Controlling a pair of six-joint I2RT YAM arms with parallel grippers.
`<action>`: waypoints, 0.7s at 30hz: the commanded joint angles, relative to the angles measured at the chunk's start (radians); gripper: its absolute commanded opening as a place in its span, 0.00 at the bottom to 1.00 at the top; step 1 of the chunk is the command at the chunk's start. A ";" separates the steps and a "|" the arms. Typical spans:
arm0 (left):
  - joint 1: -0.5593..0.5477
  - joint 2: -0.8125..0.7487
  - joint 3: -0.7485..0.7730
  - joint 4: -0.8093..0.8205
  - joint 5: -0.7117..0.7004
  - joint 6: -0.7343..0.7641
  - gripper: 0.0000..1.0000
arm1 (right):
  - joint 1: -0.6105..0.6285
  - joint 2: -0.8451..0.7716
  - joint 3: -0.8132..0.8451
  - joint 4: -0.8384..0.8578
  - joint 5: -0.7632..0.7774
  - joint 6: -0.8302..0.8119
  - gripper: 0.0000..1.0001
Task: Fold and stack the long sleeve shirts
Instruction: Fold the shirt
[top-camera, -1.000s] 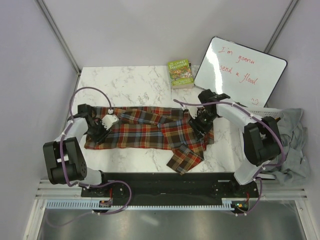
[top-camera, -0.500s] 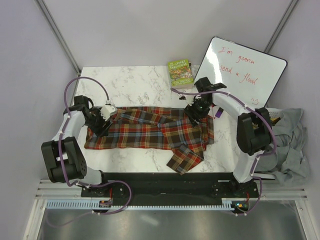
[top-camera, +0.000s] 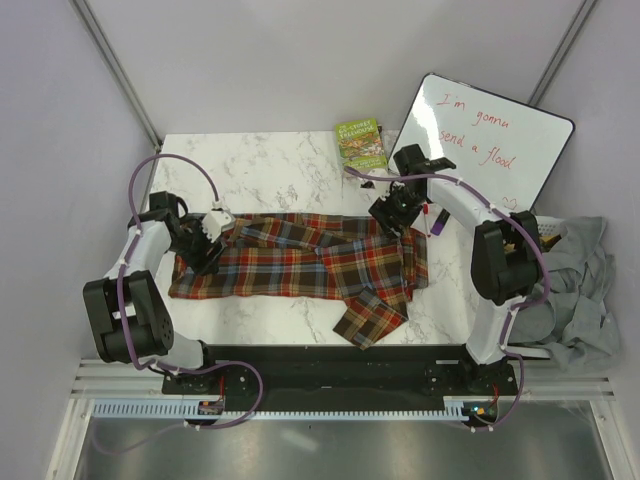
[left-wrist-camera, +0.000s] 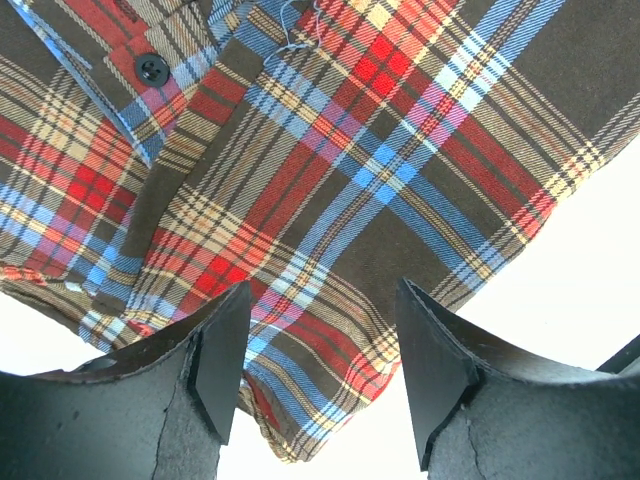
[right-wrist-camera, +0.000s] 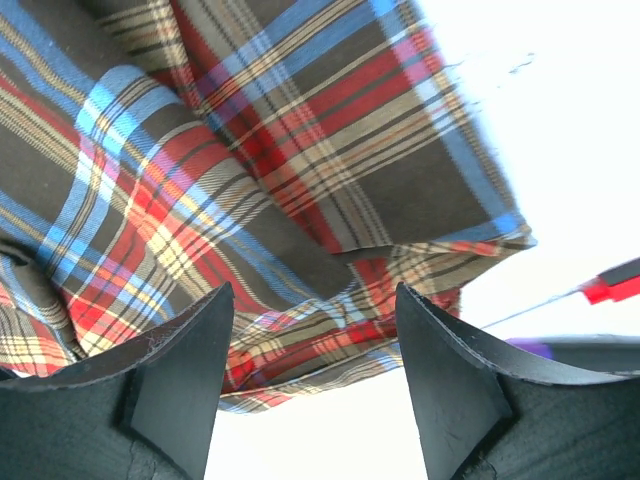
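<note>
One of the long sleeve shirts, a plaid flannel shirt (top-camera: 300, 265) in red, brown and blue, lies folded into a long band across the marble table, with a flap hanging toward the near edge. My left gripper (top-camera: 205, 243) hovers open over its left end. In the left wrist view the shirt (left-wrist-camera: 330, 150) shows a corner between my open fingers (left-wrist-camera: 225, 350). My right gripper (top-camera: 393, 215) is open above the far right corner. The right wrist view shows the shirt's layered edge (right-wrist-camera: 250, 150) below that gripper (right-wrist-camera: 315, 390), with nothing held.
A green book (top-camera: 361, 147) and a tilted whiteboard (top-camera: 485, 145) stand at the back right. A marker (top-camera: 430, 220) lies by the right gripper. A grey cloth heap (top-camera: 585, 290) hangs off the right side. Bare marble (top-camera: 260, 170) lies behind the shirt.
Both grippers opened and let go of the shirt's ends. The right gripper drew back toward the far edge. The left gripper shifted slightly back and right.
</note>
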 joint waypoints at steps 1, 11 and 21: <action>0.005 0.018 0.035 -0.012 0.035 -0.024 0.67 | -0.005 0.033 0.054 0.000 -0.006 -0.012 0.72; 0.005 0.026 0.052 -0.012 0.032 -0.021 0.67 | -0.015 0.118 0.097 -0.116 -0.144 -0.038 0.28; 0.007 0.057 0.079 -0.003 0.029 -0.035 0.67 | -0.012 0.162 0.255 -0.167 -0.186 -0.002 0.00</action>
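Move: The raised fold at the far right of the shirt lies almost under my right fingertips, about 3 cm below, some 1 cm back and 1 cm left. From that hand the red marker is about 8 cm right and 3 ahead, the purple marker about 11 right and 3 ahead, and the hanging sleeve cuff some 18 back and 5 left. From my left hand the fold is roughly 41 cm right, 8 ahead and 4 below. I dip my open right hand about 3 cm into the shirt, drawing slightly back and left as the fingers tip back by some 10 degrees. Low down I shut the fingers fully, pinching the fold's crest between their tips, then rise about 2 cm and start forward, still drifting left. ##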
